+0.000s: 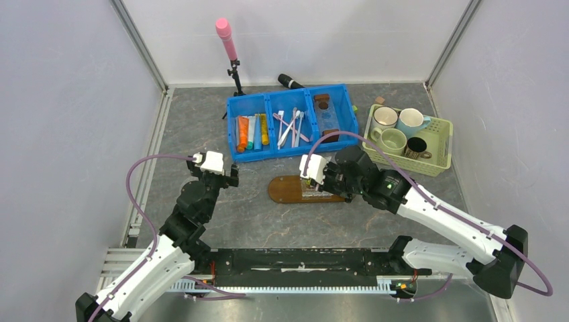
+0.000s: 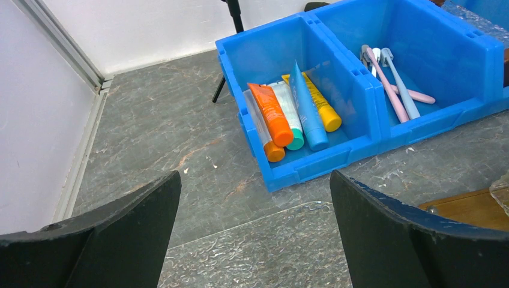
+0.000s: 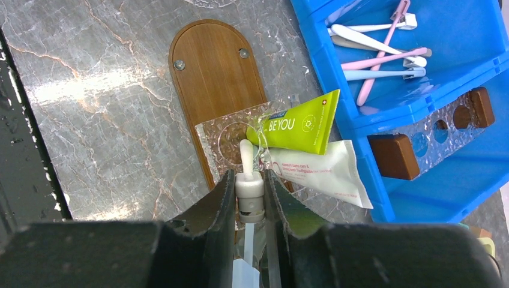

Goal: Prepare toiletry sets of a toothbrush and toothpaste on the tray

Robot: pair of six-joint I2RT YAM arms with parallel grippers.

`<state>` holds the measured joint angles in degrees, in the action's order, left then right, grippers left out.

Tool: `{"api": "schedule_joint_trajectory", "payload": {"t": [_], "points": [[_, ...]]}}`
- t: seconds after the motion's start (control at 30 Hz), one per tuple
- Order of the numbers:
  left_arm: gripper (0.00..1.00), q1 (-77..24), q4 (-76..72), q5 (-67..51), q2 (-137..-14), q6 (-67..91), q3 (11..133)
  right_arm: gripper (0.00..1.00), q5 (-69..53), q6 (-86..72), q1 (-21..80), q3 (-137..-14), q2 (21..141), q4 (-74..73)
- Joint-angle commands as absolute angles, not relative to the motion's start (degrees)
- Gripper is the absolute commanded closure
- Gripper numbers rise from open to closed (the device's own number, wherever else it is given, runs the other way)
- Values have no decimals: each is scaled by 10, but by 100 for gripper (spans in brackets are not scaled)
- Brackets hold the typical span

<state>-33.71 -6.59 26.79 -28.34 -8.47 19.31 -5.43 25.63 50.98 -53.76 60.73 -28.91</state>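
Observation:
The dark wooden tray (image 3: 211,78) lies on the table in front of the blue bin. A green toothpaste tube (image 3: 300,125) and a white one (image 3: 321,171) rest side by side on a clear textured sheet over the tray's near end. My right gripper (image 3: 248,177) is shut on a whitish toothbrush (image 3: 245,155), gripped at a thick pale collar, its tip over the sheet beside the green tube. From above, the right gripper (image 1: 313,180) is at the tray's (image 1: 285,190) right part. My left gripper (image 2: 255,180) hangs open over a clear sheet on the table, holding nothing.
The blue bin (image 1: 295,151) holds orange, yellow and blue tubes (image 2: 288,114), several pink and pale toothbrushes (image 3: 378,60) and wooden blocks. A green basket (image 1: 402,165) of mugs stands at the right. A pink-topped stand (image 1: 227,37) is at the back. A clear sheet (image 2: 258,252) lies under the left gripper.

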Motion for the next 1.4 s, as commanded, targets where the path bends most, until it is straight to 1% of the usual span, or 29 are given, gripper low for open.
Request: {"api": "schedule_joint_trajectory", "payload": {"t": [0.0,0.17,0.23,0.3,0.43,0.63,0.67,0.8,0.83,0.87,1.07,1.3,1.37], "points": [[0,-336,-97,268,-280,-101,204,85,-44,265,514,-536,608,-274],[0,-336,-97,268,-280,-101,204,74,-48,266,514,-548,610,-281],[0,-336,-97,268,-279,-101,204,67,-49,266,514,-554,611,-286],[0,-336,-96,268,-280,-101,204,57,-49,264,514,-562,611,-292],[0,-336,-97,268,-278,-101,203,46,-56,258,515,-576,607,-300],[0,-336,-97,266,-278,-100,204,23,-66,248,514,-600,590,-305],[0,-336,-97,265,-278,-100,204,19,-71,247,514,-607,586,-306],[0,-336,-97,263,-277,-97,204,11,-77,236,514,-632,579,-311],[0,-336,-97,262,-276,-95,203,5,-75,231,514,-638,577,-311],[0,-336,-97,260,-276,-94,203,2,-73,226,514,-643,575,-309],[0,-336,-94,248,-277,-79,204,2,-24,188,514,-665,570,-296],[0,-336,-75,235,-280,-34,214,2,134,97,512,-661,568,-267],[0,-336,-61,235,-285,-6,227,2,162,85,506,-655,569,-257]]}}
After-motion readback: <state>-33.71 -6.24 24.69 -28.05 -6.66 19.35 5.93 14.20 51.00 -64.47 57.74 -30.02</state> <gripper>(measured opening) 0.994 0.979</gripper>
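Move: The clear holder on the wooden tray sits right below the right hand, about 8 cm down and 2 cm to the left; the pinched toothbrush already points down into it. In that holder the green tube stands about 3 cm ahead and 3 cm left of the hand, the white tube 4 cm ahead and 2 cm right. The glass mug is level with the hand, about 11 cm to its right. From the left hand, the holder is some 31 cm right and 5 cm back. Hold the right gripper over the holder and spread its fingers from their narrow grip to wide open, letting go of the toothbrush. While they are still opening, lift straight up off the brush by about 9 cm, tilting the fingertips up; finish by easing a little forward and right with a clockwise turn of some 15 degrees. ##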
